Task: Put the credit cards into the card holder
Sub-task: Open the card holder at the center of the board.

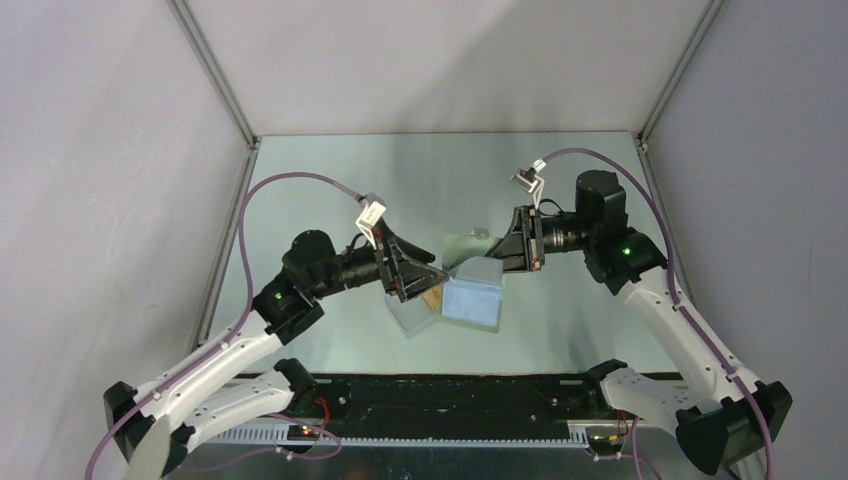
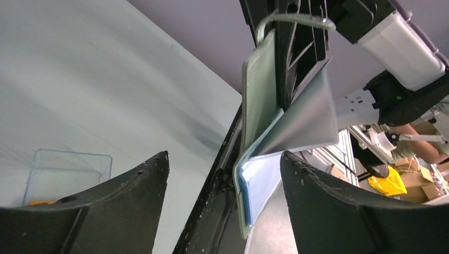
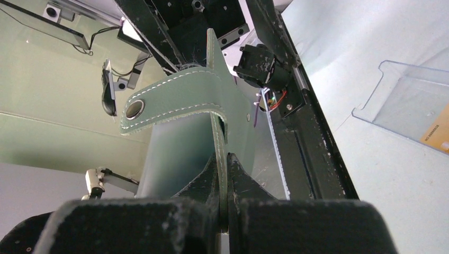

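The grey-green card holder (image 1: 474,292) hangs open above the table middle, its light blue inside facing up. My right gripper (image 1: 522,250) is shut on its right edge. The right wrist view shows the jaws (image 3: 223,159) pinching a wallet flap, with the snap tab (image 3: 159,106) curling left. My left gripper (image 1: 425,283) is open and empty just left of the holder. In the left wrist view the holder (image 2: 259,106) stands on edge between the spread fingers (image 2: 225,164). An orange credit card (image 1: 433,296) lies in a clear box (image 1: 412,316). It also shows in the wrist views (image 2: 39,202) (image 3: 437,135).
The clear plastic box (image 2: 63,169) (image 3: 407,106) sits on the table below my left gripper. Metal frame posts and grey walls bound the table at left, right and back. The black base rail (image 1: 450,400) runs along the near edge.
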Controlling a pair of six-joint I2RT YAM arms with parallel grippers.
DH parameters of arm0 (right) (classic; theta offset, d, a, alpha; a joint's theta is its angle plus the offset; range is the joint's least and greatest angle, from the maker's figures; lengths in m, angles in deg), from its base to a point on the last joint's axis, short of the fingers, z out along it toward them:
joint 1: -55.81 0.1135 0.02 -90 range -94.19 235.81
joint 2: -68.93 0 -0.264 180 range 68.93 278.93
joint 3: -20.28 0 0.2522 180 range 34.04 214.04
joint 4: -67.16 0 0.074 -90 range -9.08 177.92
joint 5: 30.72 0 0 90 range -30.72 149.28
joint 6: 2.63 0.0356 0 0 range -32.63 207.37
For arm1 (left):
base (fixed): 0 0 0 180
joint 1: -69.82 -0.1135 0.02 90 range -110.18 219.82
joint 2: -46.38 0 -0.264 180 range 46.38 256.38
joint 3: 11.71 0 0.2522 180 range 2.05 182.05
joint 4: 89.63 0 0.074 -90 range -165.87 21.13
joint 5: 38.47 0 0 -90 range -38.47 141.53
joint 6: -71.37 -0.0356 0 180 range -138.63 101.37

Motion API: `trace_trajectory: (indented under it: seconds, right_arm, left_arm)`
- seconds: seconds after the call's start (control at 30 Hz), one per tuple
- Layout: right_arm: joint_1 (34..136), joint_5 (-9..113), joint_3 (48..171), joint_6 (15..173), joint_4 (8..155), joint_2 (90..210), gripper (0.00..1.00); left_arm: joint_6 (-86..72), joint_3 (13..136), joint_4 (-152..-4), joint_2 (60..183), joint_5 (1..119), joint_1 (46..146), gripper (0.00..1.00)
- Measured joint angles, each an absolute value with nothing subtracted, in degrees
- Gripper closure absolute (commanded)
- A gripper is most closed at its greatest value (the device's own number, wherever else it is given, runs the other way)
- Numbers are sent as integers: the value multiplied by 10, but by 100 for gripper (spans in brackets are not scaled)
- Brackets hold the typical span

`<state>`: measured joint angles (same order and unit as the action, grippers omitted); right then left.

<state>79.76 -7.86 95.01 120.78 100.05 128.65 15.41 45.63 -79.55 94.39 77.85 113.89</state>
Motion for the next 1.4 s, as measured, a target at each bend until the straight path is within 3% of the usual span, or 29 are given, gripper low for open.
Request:
trace_trajectory:
  seconds: [0.27, 0.67, 0.87, 1.0, 1.1, 1.13, 1.2, 1.3, 1.37, 1.4]
  right_arm:
    - [800, -74, 950, 1213, 1008, 1296, 100]
    - [800, -57, 950, 1261, 1012, 1323, 99]
    - [801, -57, 949, 1286, 999, 1325, 93]
    - [802, -58, 949, 1297, 990, 1325, 88]
    - [804, -61, 949, 1303, 986, 1325, 84]
    - [805, -62, 949, 1305, 985, 1325, 83]
    - [805, -62, 949, 1307, 984, 1325, 82]
    - [804, -62, 949, 1309, 983, 1325, 74]
    - [804, -62, 949, 1309, 982, 1325, 60]
    - [803, -61, 949, 1310, 981, 1325, 48]
  left_arm:
    - [184, 454, -847, 948, 761, 1139, 32]
    - [211, 439, -889, 969, 787, 1139, 30]
    - [227, 439, -911, 994, 803, 1139, 35]
    - [236, 436, -925, 1011, 815, 1139, 49]
    - [242, 436, -934, 1020, 824, 1139, 73]
    - [247, 436, -937, 1022, 826, 1139, 86]
    - [253, 436, -943, 1025, 833, 1139, 98]
    - [257, 435, -955, 1026, 841, 1139, 100]
    - [260, 431, -961, 1026, 845, 1139, 100]
    - [262, 429, -963, 1026, 847, 1139, 100]
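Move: From the left hand, the open card holder's middle lies about 5 cm to the right, 2 cm back and 2 cm lower, held in the air. The clear tray, with the orange cards in it, is on the table some 27 cm below, about 5 cm farther out and roughly level sideways. From the right hand, which pinches the holder's right side, the holder's middle is about 3 cm left, 3 cm back and slightly below. Rightward overall by about 3 cm, the left hand first lifts slightly with its open fingers, then reaches right and sinks back to straddle the card holder's left edge, and closes to pinch it. Meanwhile the right hand carries the holder slightly forward, down and left, rolling its front side down some 10 degrees, then begins parting its fingers as the left's shut. ##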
